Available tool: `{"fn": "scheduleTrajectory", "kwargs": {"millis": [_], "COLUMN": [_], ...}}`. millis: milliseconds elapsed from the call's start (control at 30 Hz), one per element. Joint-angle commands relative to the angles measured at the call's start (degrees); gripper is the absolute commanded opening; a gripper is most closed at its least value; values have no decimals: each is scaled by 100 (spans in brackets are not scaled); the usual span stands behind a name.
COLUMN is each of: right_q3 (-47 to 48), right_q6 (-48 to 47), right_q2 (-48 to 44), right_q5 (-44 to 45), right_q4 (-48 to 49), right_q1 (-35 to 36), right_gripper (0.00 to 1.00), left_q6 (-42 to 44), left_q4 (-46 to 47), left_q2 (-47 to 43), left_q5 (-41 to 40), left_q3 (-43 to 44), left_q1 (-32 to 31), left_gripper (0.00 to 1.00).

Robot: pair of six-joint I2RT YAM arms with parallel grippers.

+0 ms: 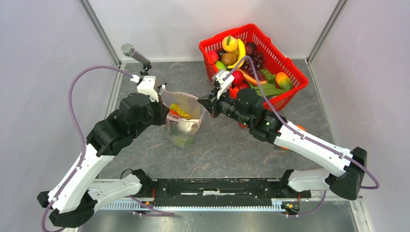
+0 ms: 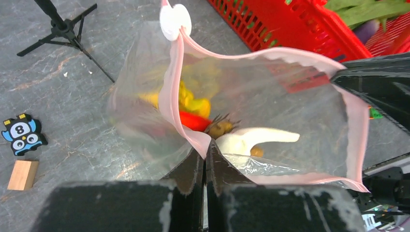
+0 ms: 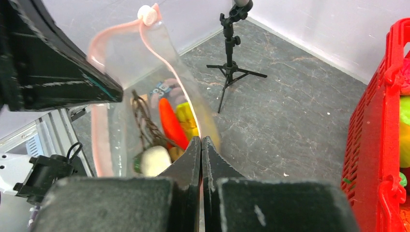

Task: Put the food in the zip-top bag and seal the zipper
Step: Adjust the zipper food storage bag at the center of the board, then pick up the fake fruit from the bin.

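Observation:
The clear zip-top bag (image 1: 183, 123) hangs in the air between my arms with its mouth held wide. My left gripper (image 2: 206, 145) is shut on the pale pink zipper (image 2: 169, 82) strip on the bag's left side. My right gripper (image 3: 200, 140) is shut on the same strip on the opposite side. From above, the left gripper (image 1: 163, 101) and right gripper (image 1: 203, 102) flank the mouth. Inside lies food: a yellow piece (image 2: 193, 101), a red one (image 2: 196, 121) and a white one (image 2: 251, 137). The white slider (image 2: 175, 20) sits at the strip's far end.
A red mesh basket (image 1: 281, 52) full of toy fruit and vegetables stands at the back right, close behind the right arm. A microphone on a small tripod (image 1: 134, 52) stands back left. An owl tag (image 2: 21, 134) and a wooden block (image 2: 22, 175) lie left of the bag.

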Motion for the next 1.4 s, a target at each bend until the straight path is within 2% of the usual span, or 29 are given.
{"fn": "scheduleTrajectory", "kwargs": {"millis": [0,133,200,267,300,333,400,433,467,533,600,767,867,1033,1133,1367], "right_q3": [-11,-79,-163,-232,-220,-160,23,133,246,497,629,537,605,644,646,976], "right_q6": [112,151,136,177,179,153,55,-1,-85,-226,-346,-554,-494,44,428,654], "right_q2": [-50,155,269,312,304,286,217,176,149,94,12,-151,56,726,1175,2146], "right_q5": [190,150,62,-99,-199,-204,-393,-431,-479,-536,-538,462,1040,240,-408,-907], "right_q4": [518,300,181,151,143,118,83,68,20,-131,-162,-159,-398,-432,-322,-351], "right_q1": [-117,-271,-346,-454,-527,-601,-731,-804,-861,-1011,-1120,-1414,-1877,-2939,-3409,-3679], "right_gripper": [0,0,5,19,32,36,39,45,55,66,72,77,81,91,94,95], "left_q6": [235,140,129,136,138,151,155,167,174,195,217,263,287,298,275,236], "left_q4": [-18,63,138,216,268,314,403,445,485,515,545,610,668,820,864,937], "left_q2": [78,139,177,204,209,217,236,242,260,294,318,294,251,140,78,28], "left_q5": [30,125,169,177,178,176,160,168,180,190,180,197,258,359,402,495], "left_q3": [384,161,56,-9,-33,-61,-99,-110,-119,-106,-106,-111,-127,-211,-267,-381], "left_q1": [30,31,30,30,30,30,30,30,30,30,30,30,30,30,30,30], "left_gripper": [2,2,2,2,2,2,2,2,2,2,2,2,2,2,2,2]}}
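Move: The right fingers are still shut on the bag's rim; the round red fruit in the basket lies about 22 cm ahead, 19 cm to their right and 20 cm below. From that hand the green apple is some 28 cm ahead and 11 cm right, the banana 32 cm ahead and 21 cm right, both about as low. From the left hand, holding the rim's opposite side, the red fruit is roughly 27 cm ahead, 34 cm right and 18 cm below. Right hand releases the bag rim, opens wide, swings some 30 cm forward-right, then down, towards the round red fruit. ##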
